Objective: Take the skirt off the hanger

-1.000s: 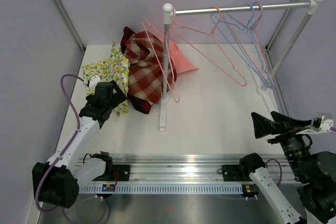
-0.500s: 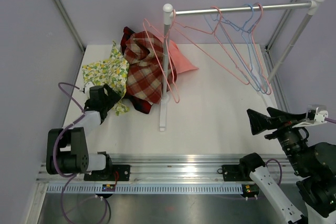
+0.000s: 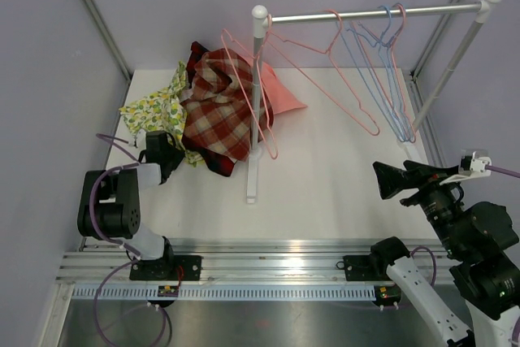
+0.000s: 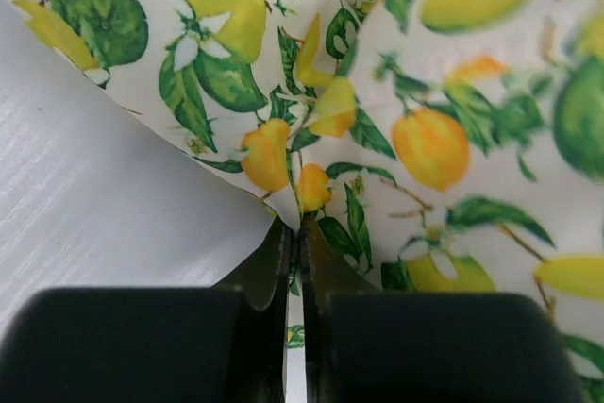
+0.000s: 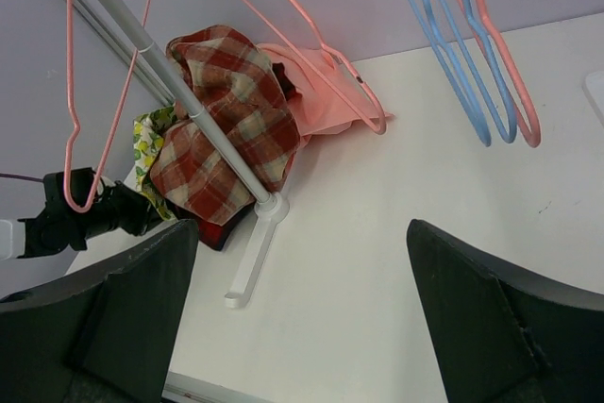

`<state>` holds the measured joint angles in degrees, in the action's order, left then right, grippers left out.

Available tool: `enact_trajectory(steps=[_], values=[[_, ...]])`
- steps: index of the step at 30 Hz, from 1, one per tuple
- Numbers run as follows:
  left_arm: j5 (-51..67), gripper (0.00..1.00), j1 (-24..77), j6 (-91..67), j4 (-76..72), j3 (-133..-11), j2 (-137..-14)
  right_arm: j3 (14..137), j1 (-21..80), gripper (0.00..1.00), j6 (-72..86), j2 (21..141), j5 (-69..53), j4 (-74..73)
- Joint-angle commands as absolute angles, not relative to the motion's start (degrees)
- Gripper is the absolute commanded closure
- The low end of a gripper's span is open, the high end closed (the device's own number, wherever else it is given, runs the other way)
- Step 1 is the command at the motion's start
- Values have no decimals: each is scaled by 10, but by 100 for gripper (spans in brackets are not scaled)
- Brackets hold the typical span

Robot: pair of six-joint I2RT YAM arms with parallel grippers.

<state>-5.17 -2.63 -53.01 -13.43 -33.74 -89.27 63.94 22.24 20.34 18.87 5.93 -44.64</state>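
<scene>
A lemon-print skirt lies crumpled on the white table at the far left, against a red plaid garment. It is on no hanger. In the left wrist view the print fills the top and right of the frame. My left gripper is shut, with a fold of the skirt's edge pinched at its tips; from above it sits low at the skirt's near edge. A bare pink hanger hangs by the rack's left post. My right gripper hovers open at the near right, holding nothing.
A white rack with a metal rail stands across the back; its foot reaches toward me. Bare pink and blue hangers hang on the rail. A pink cloth lies behind the post. Purple walls close in both sides.
My left gripper went from open to shut while its arm folded back toward its base. The lemon-print skirt bunched up. The right arm edged slightly left, still open.
</scene>
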Motion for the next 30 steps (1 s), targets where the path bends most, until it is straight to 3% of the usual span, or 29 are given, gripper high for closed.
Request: enact_trajectory(steps=[1, 8, 9, 12, 15, 22, 26, 30], values=[[-63, 100, -21, -533, -134, -338, -884, 648, 225, 0, 204, 203, 55, -415], [-203, 100, 11, -460, 82, -351, -580, 649, 224, 1, 204, 191, 55, -421], [-218, 100, 12, -448, 118, -380, -518, 648, 225, 0, 207, 189, 56, -424], [-224, 100, 15, -396, 168, -492, -486, 642, 225, 1, 208, 178, 55, -426], [-157, 100, 16, -343, 142, -583, -535, 638, 225, 1, 212, 167, 51, -432], [14, 100, 46, -305, 195, -970, -814, 637, 225, 1, 209, 140, 69, -456], [80, 100, 90, -294, 235, -1259, -979, 636, 225, 1, 203, 128, 78, -470], [131, 100, 107, -358, 268, -1406, -1106, 638, 225, 1, 202, 124, 83, -482]])
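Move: Ahead of the left fingers, which already pinch its near edge, the lemon skirt spreads about 13 cm farther out and 3 cm left. The plaid pile it is taken to lies some 15 cm ahead and 14 cm right, 5 cm higher. The rack post's foot stands level, 26 cm right; the pink garment is 20 cm ahead, 35 cm right, both near hand height. From the right hand, the pile lies roughly 38 cm ahead, 43 left, 30 below. Keeping its pinch on the lemon skirt, the left hand lifts it steeply some 46 cm, first drawing back about 5 cm, then swinging forward about 20 cm and right over the plaid pile. The wrist tips the fingers up around 40 degrees to about level and turns clockwise. The open right hand eases back slightly. ##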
